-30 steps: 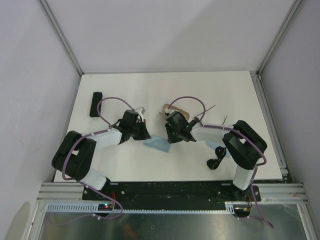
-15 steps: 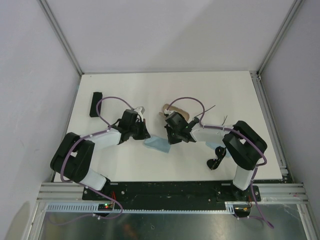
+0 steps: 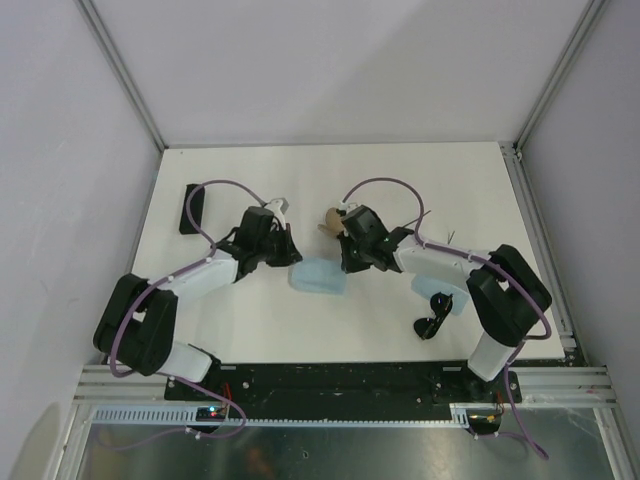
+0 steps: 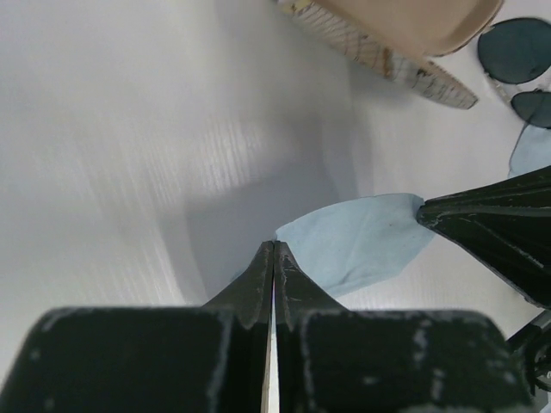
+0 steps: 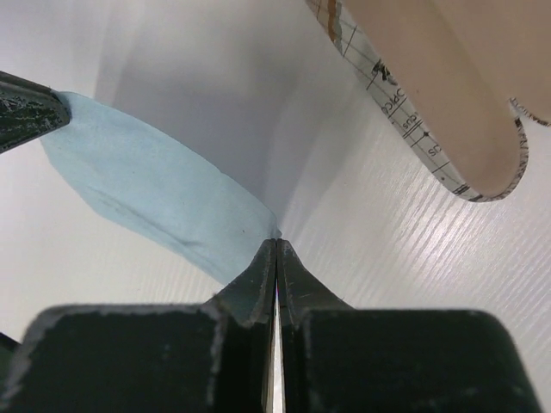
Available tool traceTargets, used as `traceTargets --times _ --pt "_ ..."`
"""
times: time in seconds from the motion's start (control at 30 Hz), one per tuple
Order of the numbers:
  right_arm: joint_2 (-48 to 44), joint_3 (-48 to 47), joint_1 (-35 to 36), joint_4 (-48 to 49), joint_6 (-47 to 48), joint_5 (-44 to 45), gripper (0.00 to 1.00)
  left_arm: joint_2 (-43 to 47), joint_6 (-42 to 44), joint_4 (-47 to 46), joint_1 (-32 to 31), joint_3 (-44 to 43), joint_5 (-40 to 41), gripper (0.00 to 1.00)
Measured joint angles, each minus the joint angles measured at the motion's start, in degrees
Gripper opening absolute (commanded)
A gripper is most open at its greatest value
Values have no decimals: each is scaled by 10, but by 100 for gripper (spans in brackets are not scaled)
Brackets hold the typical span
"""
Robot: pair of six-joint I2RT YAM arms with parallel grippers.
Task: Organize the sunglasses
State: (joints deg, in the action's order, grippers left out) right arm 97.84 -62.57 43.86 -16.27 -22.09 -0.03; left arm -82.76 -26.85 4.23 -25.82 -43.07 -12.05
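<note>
A light blue cloth (image 3: 318, 275) hangs stretched between my two grippers. My left gripper (image 3: 288, 252) is shut on its left corner (image 4: 274, 245). My right gripper (image 3: 348, 262) is shut on its right corner (image 5: 275, 241). The wire-frame sunglasses (image 4: 516, 52) lie to the right of the beige patterned case (image 4: 396, 26); in the top view only their thin temples (image 3: 414, 224) show past my right arm. The chunky black sunglasses (image 3: 433, 318) lie near the front right, apart from both grippers.
The beige case (image 3: 330, 219) lies open just beyond the cloth and also shows in the right wrist view (image 5: 439, 86). A black oblong case (image 3: 192, 208) lies at the far left. A second blue cloth (image 3: 457, 305) lies under the chunky sunglasses.
Both grippers have moved away from the table's front edge toward the beige case, carrying the blue cloth with them. The cloth now hangs stretched flatter between them.
</note>
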Motion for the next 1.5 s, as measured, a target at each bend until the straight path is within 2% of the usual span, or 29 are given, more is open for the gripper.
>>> traceTargets --times 0.47,0.8,1.17,1.5 --pt "-35 -65 -44 -45 30 -31 0 47 0 24 0 -64 14 0" --pt "-76 -73 -49 -67 42 -59 0 107 -1 28 0 -61 14 0" --pt "-77 -71 22 -101 42 -49 0 166 -15 35 -8 56 12 0" --pt "-78 -17 55 -94 24 -48 0 233 -42 39 -30 123 12 0"
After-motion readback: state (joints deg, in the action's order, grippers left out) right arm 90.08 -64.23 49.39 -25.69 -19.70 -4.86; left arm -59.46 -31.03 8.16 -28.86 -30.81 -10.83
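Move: Both closed grippers already hold the blue cloth by its corners, about 6 cm over the table; its middle is 2 cm back from the left gripper, 6 cm to its right and 3 below, and the same back and below but 6 cm left of the right gripper. From the right gripper the open sunglasses case lies some 12 cm ahead, 1 cm right; the open sunglasses about 8 ahead, 18 right. Keep both grippers pinching the cloth's corners and raise them together, about 10 cm and slightly forward, the left wrist tipping its fingers up a little. Then draw both back over the bare table, away from the sunglasses case, by some 8 cm while sinking again, ending higher than they began; let the right turn about 10 degrees counter-clockwise. ##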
